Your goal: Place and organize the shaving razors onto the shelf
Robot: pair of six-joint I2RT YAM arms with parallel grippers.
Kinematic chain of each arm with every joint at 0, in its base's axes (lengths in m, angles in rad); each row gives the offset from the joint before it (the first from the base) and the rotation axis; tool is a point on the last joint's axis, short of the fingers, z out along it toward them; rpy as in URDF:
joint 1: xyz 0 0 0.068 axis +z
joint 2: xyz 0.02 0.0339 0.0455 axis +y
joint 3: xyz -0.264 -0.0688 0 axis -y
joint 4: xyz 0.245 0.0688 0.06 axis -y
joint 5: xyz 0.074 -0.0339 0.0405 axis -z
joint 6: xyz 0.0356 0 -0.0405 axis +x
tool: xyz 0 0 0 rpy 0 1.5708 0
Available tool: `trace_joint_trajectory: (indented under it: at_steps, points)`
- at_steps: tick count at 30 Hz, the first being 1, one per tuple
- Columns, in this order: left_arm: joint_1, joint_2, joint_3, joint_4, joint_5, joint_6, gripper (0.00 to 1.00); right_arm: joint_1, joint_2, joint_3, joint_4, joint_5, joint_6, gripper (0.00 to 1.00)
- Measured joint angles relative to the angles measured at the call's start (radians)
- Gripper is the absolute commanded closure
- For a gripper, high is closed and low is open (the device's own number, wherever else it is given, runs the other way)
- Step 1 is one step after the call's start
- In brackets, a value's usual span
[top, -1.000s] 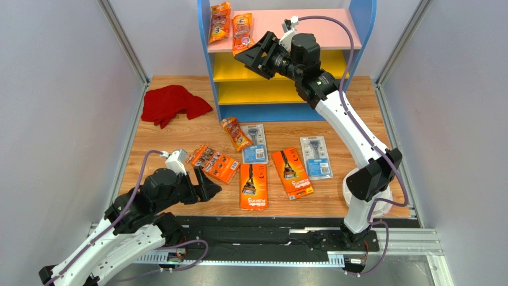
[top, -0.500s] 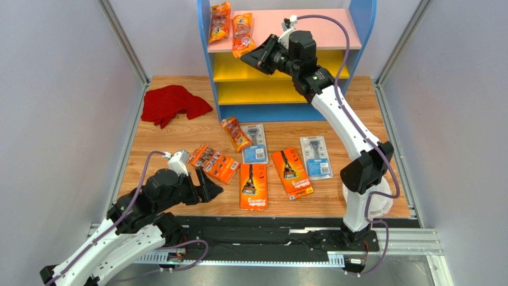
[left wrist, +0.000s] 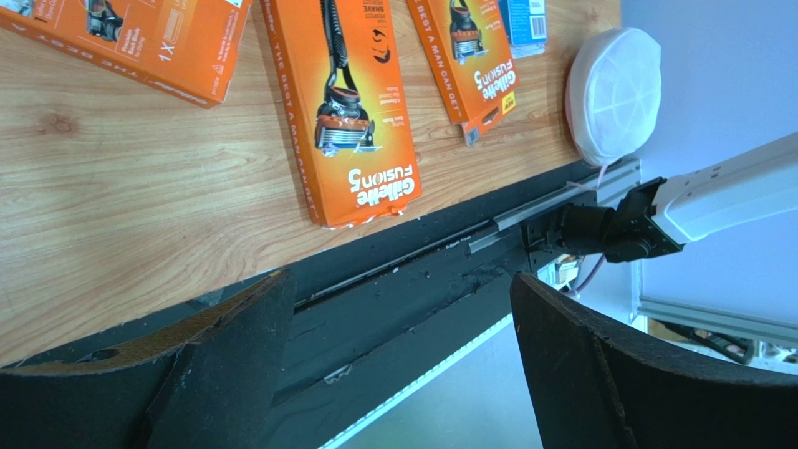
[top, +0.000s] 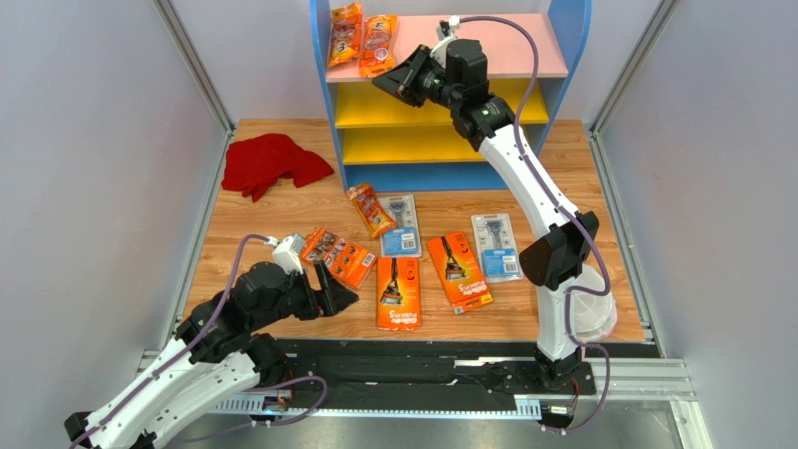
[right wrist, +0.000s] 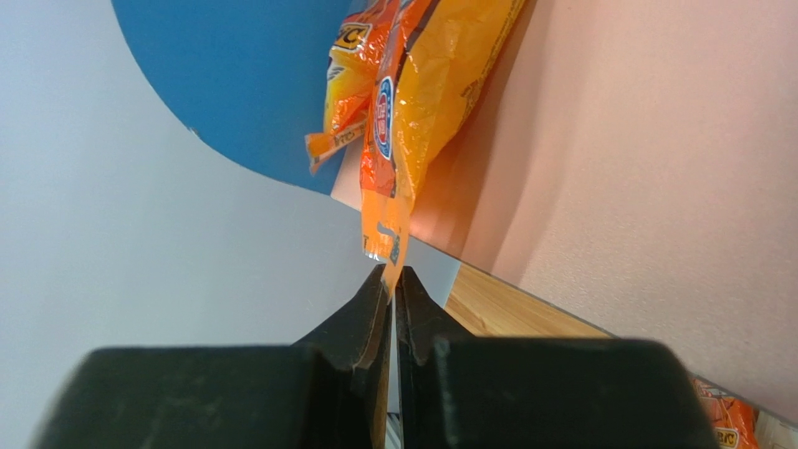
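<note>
The shelf (top: 487,37) stands at the back with two narrow orange bags of shaving razors on its pink top board (right wrist: 656,168). My right gripper (top: 391,79) (right wrist: 393,273) is shut on the hanging tab of the right bag (top: 378,44) (right wrist: 426,84), beside the left bag (top: 345,33). On the table lie an orange box (top: 337,256), an orange bag (top: 371,210), two orange cards (top: 398,292) (top: 459,271) and two grey-blue blister cards (top: 400,225) (top: 496,245). My left gripper (top: 332,290) (left wrist: 398,290) is open and empty, near the orange box, over the table's front edge.
A red cloth (top: 272,164) lies left of the shelf. A round white lidded dish (left wrist: 613,94) sits by the right arm's base. A black rail (left wrist: 421,281) runs along the table's front edge. Grey walls close in both sides.
The right gripper shut on the bag's tab and moved up and back, sliding the bag farther onto the pink board. The left gripper edged slightly right.
</note>
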Motion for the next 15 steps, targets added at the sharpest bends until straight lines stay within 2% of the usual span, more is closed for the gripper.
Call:
trace_joint_trajectory:
  at_steps: [5,8,13,15]
  points:
    - [0.000,0.006,0.000,0.011,0.006,0.000,0.06,-0.005,0.002,0.009,0.001,-0.010,0.002,0.91]
    - [0.000,0.006,-0.001,0.014,0.005,0.002,0.06,-0.009,-0.023,-0.058,0.010,-0.022,0.001,0.90]
    - [0.000,0.011,0.001,-0.007,-0.019,0.009,0.05,-0.008,-0.187,-0.384,0.078,-0.034,-0.034,0.89]
    - [0.000,0.020,0.007,-0.023,-0.037,0.010,0.05,-0.005,-0.302,-0.546,0.096,-0.036,-0.043,0.89]
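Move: The orange razor bag just set on the pink top shelf has its middle roughly 8 cm ahead of the right hand, 2 cm left and 1 cm above; its near end flap is at the nearly shut fingertips. The other shelf bag stands about 10 cm ahead and 8 cm left. The table bag lies some 6 cm back, 5 cm left and 41 cm below. From the left hand, the just-set bag is about 43 cm ahead, 7 cm right and 24 cm up. The just-set bag's end flap comes free of the right fingertips as that hand, after hanging almost still, speeds downward and back off the shelf edge, about 6 cm each way and some 3 cm to the right. Fingers stay nearly shut, tipping slightly down, as the hand heads down in front of the yellow shelves towards the table bags. ##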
